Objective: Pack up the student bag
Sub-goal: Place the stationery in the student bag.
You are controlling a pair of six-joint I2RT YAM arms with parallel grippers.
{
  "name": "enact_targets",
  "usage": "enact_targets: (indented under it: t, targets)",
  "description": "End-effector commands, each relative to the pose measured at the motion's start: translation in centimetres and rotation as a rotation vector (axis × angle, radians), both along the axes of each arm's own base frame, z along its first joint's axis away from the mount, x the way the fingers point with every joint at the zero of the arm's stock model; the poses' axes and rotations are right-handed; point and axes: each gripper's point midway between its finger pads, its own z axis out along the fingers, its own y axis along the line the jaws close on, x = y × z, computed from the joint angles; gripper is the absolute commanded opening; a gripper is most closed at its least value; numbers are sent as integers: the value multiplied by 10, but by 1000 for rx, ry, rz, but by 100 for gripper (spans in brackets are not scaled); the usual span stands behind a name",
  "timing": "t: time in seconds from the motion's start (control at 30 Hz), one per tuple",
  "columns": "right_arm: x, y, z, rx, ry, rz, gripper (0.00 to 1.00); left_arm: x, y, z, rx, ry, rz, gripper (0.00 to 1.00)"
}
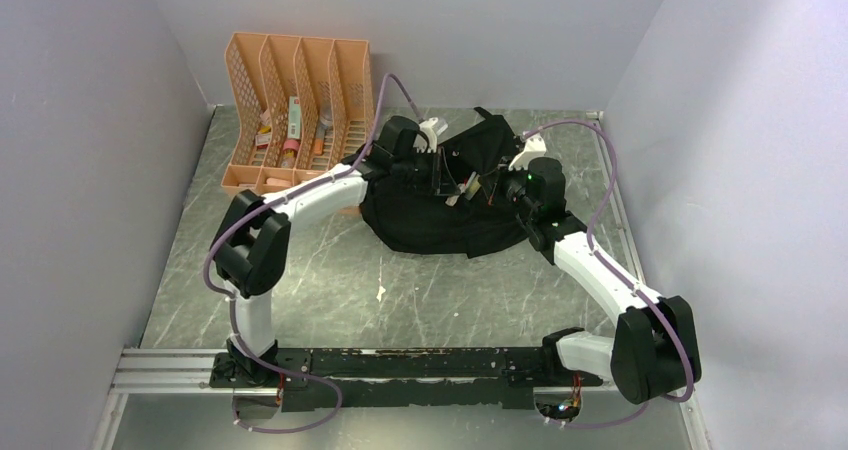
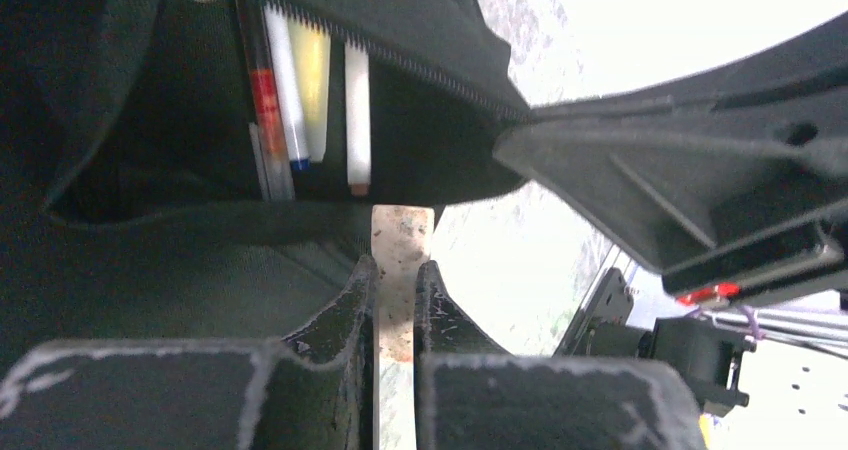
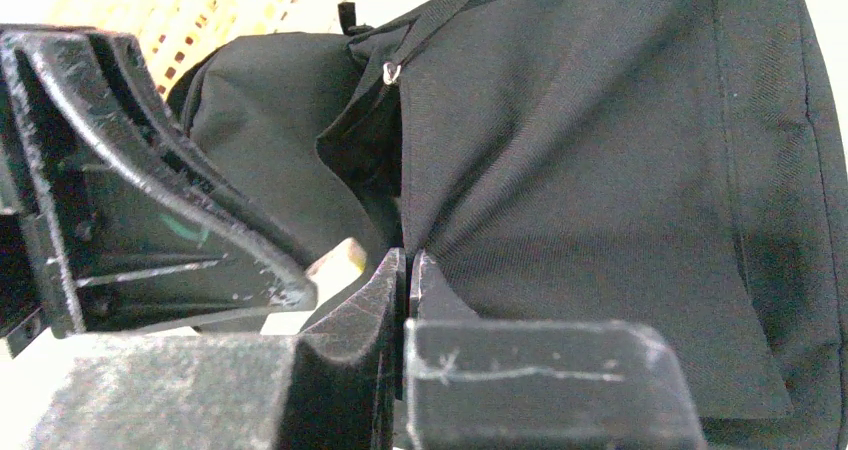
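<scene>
The student bag is a black fabric backpack lying on the table between both arms. In the left wrist view its open pocket holds several pens. My left gripper is shut on a pale flat strip whose far end points into the pocket's lower edge. The strip's end also shows in the right wrist view. My right gripper is shut, pinching the bag's fabric beside the pocket opening. From above, the left gripper and right gripper meet over the bag.
A peach file organizer with a few items in its slots stands at the back left, close behind the left arm. Grey walls close in the marble-patterned table on three sides. The zipper pull hangs at the pocket's top.
</scene>
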Motion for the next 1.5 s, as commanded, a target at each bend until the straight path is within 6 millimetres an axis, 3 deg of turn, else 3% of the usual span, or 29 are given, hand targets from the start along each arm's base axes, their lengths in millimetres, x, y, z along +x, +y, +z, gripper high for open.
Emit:
enact_targets:
  t: [0.0, 0.27, 0.43, 0.63, 0.73, 0.9, 1.07, 1.27, 1.47]
  targets:
    - [-1, 5, 13, 40, -37, 23, 0, 25, -15, 16, -62, -19, 67, 5]
    - [-3, 13, 16, 72, -50, 62, 0, 51, -34, 1, -77, -15, 114, 5]
    - [-4, 16, 14, 84, -39, 79, 0, 67, -53, 18, -191, -44, 135, 5]
    - [-4, 19, 15, 85, -36, 89, 0, 81, -70, 9, -219, -39, 148, 5]
    - [-5, 17, 15, 80, -39, 83, 0, 83, -74, 7, -218, -34, 142, 16]
    - [-4, 15, 12, 67, -34, 78, 0, 85, -71, 5, -192, -50, 149, 43]
    - [-3, 17, 14, 75, -38, 84, 0, 84, -70, 13, -183, -67, 138, 59]
    - [-2, 16, 13, 68, -35, 75, 0, 74, -59, 25, -157, -98, 124, 61]
    - [0, 12, 16, 58, -45, 56, 0, 55, -36, 31, -93, -133, 96, 55]
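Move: The left hand already holds the eraser. The loose pens in the bag's open pocket, where the eraser is taken, lie about 5 cm ahead, 6 cm to its right and some 7 cm lower. The bag edge pinched by the right hand is roughly 8 cm to the left hand's right, 2 cm ahead and 1 cm higher. From the right hand, the pens are about 3 cm ahead, 2 cm left and 8 cm below. Forward and to the right, sinking slightly, the left hand carries the eraser about 10 cm into the bag's mouth, over the pens, its wrist turning a little counter-clockwise. There it stops and opens its fingers to a bit over half, letting the eraser go, then starts easing back up and left. The right hand stays put and keeps its pinch on the bag's edge. ##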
